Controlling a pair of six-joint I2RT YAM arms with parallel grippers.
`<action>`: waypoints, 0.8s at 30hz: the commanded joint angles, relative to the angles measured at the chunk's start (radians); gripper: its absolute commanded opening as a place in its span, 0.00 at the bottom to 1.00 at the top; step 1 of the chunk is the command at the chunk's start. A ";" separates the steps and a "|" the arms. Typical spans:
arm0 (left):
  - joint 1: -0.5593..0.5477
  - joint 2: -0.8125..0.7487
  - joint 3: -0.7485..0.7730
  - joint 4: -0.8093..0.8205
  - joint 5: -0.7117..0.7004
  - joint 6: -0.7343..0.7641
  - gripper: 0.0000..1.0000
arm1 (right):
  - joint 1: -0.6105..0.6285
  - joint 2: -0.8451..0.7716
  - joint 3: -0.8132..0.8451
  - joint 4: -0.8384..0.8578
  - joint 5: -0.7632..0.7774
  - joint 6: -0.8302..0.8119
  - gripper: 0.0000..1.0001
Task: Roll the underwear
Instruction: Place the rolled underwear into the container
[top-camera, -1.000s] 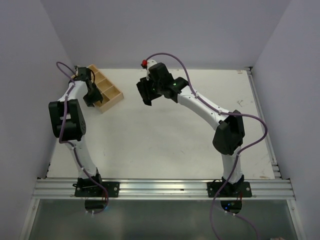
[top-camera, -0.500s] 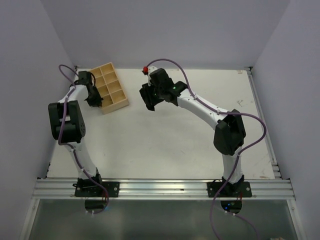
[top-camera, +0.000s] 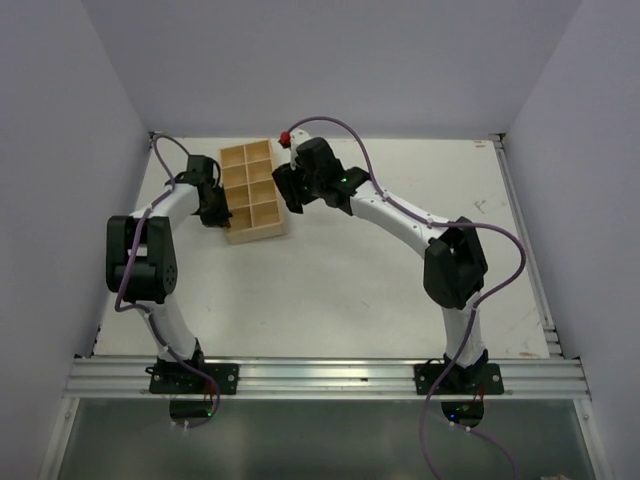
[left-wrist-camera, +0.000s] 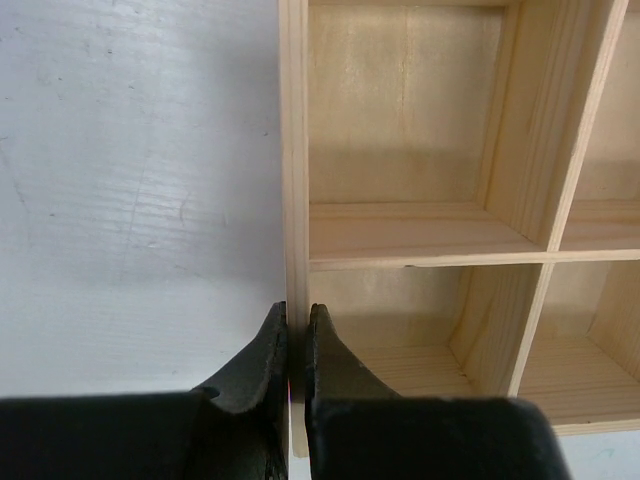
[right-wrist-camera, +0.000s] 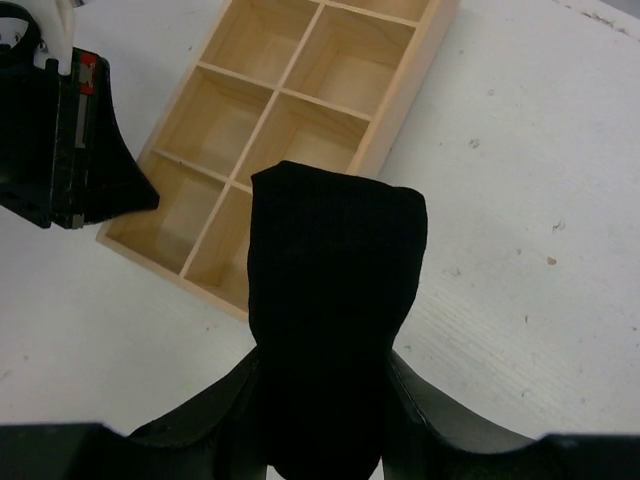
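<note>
The underwear (right-wrist-camera: 335, 300) is a rolled black fabric bundle, and my right gripper (right-wrist-camera: 325, 385) is shut on it, a finger on each side. It hangs above the white table, just off the corner of a wooden compartment tray (right-wrist-camera: 300, 70). In the top view the right gripper (top-camera: 290, 190) sits at the tray's (top-camera: 255, 190) right edge. My left gripper (left-wrist-camera: 296, 315) is shut on the tray's thin side wall (left-wrist-camera: 294, 150), one finger outside and one inside a compartment. From above, the left gripper (top-camera: 218, 207) is at the tray's left side.
The tray's compartments (left-wrist-camera: 400, 110) that show are empty. The white table (top-camera: 400, 300) is boxed in by walls on three sides. An aluminium rail (top-camera: 330, 378) with both arm bases runs along the near edge.
The left gripper has shut on the tray's wall and dragged the tray right, towards the table's middle, turning it. The right gripper with the underwear has shifted slightly towards it.
</note>
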 joint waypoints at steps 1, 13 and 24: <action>-0.010 -0.024 -0.029 -0.025 0.045 0.001 0.00 | 0.023 0.054 0.039 0.119 0.004 -0.022 0.01; -0.033 -0.030 -0.065 -0.008 0.058 -0.011 0.00 | 0.086 0.255 0.191 0.160 0.027 -0.081 0.01; -0.047 -0.047 -0.099 0.018 0.082 -0.027 0.00 | 0.132 0.321 0.154 0.193 0.101 -0.095 0.01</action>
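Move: The rolled underwear is in the right gripper, and the container's two near-end compartments lie about 10 cm to that hand's left, roughly level with it fore and aft and some 16 cm below. The container's middle is around 11 cm to its left and 6 cm ahead. The left gripper, shut on the container's left wall, is about 17 cm to its left, level with it; from the left gripper the near-end compartments lie about 7 cm to the right. The rolled underwear, still pinched in the right hand, is carried left about 9 cm and down about 9 cm from beside the container to over its near end, sinking mostly in the first half, the wrist turning slightly counter-clockwise. The left fingers keep their pinch on the container's left wall and draw it slightly right and back, not quite 2 cm. ##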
